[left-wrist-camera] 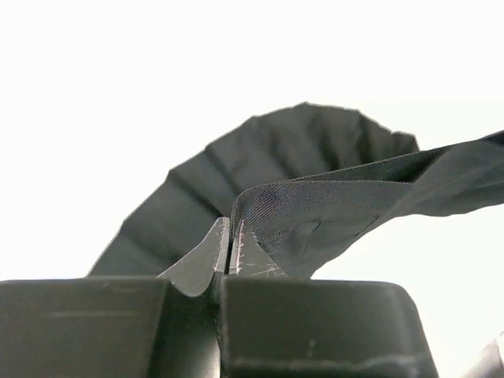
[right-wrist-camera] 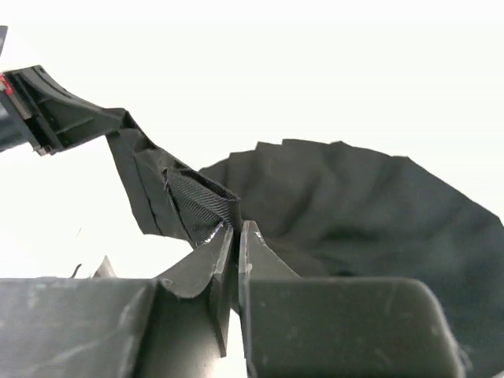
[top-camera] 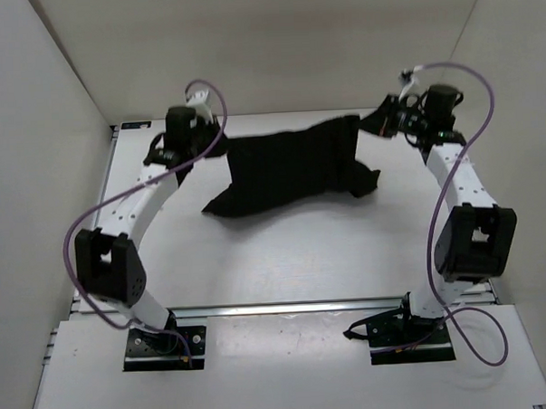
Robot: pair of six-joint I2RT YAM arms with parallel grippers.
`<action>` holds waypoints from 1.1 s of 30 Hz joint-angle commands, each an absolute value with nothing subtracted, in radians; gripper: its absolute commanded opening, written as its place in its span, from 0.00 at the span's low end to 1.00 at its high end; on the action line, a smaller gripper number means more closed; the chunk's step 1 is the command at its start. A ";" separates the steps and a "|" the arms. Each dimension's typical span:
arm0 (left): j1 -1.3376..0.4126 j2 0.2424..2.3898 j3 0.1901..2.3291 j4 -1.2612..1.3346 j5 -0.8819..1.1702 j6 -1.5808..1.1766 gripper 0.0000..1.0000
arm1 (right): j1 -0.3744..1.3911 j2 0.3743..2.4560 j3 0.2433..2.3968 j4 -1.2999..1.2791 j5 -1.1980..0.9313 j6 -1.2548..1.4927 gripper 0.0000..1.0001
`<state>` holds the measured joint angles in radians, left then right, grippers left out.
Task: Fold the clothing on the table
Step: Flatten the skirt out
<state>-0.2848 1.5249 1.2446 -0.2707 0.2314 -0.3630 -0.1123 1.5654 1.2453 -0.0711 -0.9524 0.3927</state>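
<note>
The black clothing (top-camera: 289,167) hangs stretched between my two grippers at the far side of the white table (top-camera: 284,258), and its lower part sags onto the tabletop. My left gripper (top-camera: 214,150) is shut on the garment's left edge. In the left wrist view the fingertips (left-wrist-camera: 221,244) pinch a folded hem of the clothing (left-wrist-camera: 299,150). At the upper right corner of the cloth, my right gripper (top-camera: 379,124) is also shut. In the right wrist view its gripper (right-wrist-camera: 237,230) clamps a ribbed band of the clothing (right-wrist-camera: 354,205).
White walls close in the table on the left, right and back. A metal rail (top-camera: 286,306) runs along the near edge, in front of both arm bases. Purple cables (top-camera: 84,231) loop off each arm.
</note>
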 commanded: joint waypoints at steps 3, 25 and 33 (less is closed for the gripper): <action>-0.233 1.734 1.841 -0.345 0.124 -0.246 0.00 | -0.164 1.761 1.777 -0.064 -1.005 0.400 0.00; -0.453 0.789 0.789 -0.573 0.082 -0.415 0.00 | 0.363 0.959 0.712 -0.408 -0.747 0.319 0.00; -0.331 1.120 0.830 -0.428 0.152 -0.457 0.00 | 0.016 1.081 0.561 -0.069 -0.905 0.528 0.01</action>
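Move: The skirt hangs between both hands by its top edge; it is bound for the clear near table, its centre about 21 cm back, 10 cm right and 20 cm below the left hand, and 22 cm back, 26 cm left and 25 cm below the right. The hem's left end is 12 cm back, 6 cm left and 18 cm below the left hand; its right end is 5 cm back, 4 cm right and 23 cm below the right hand. The skirt's top edge, still pinched in both shut grippers, is flung forward and up, the left hand rising about 20 cm and the right 15 as the wrists tip upward, then whipped back and down towards the near table, some 30 cm back, wrists tipping down again. The right hand swings left on the way back; both finally ease slightly forward. ##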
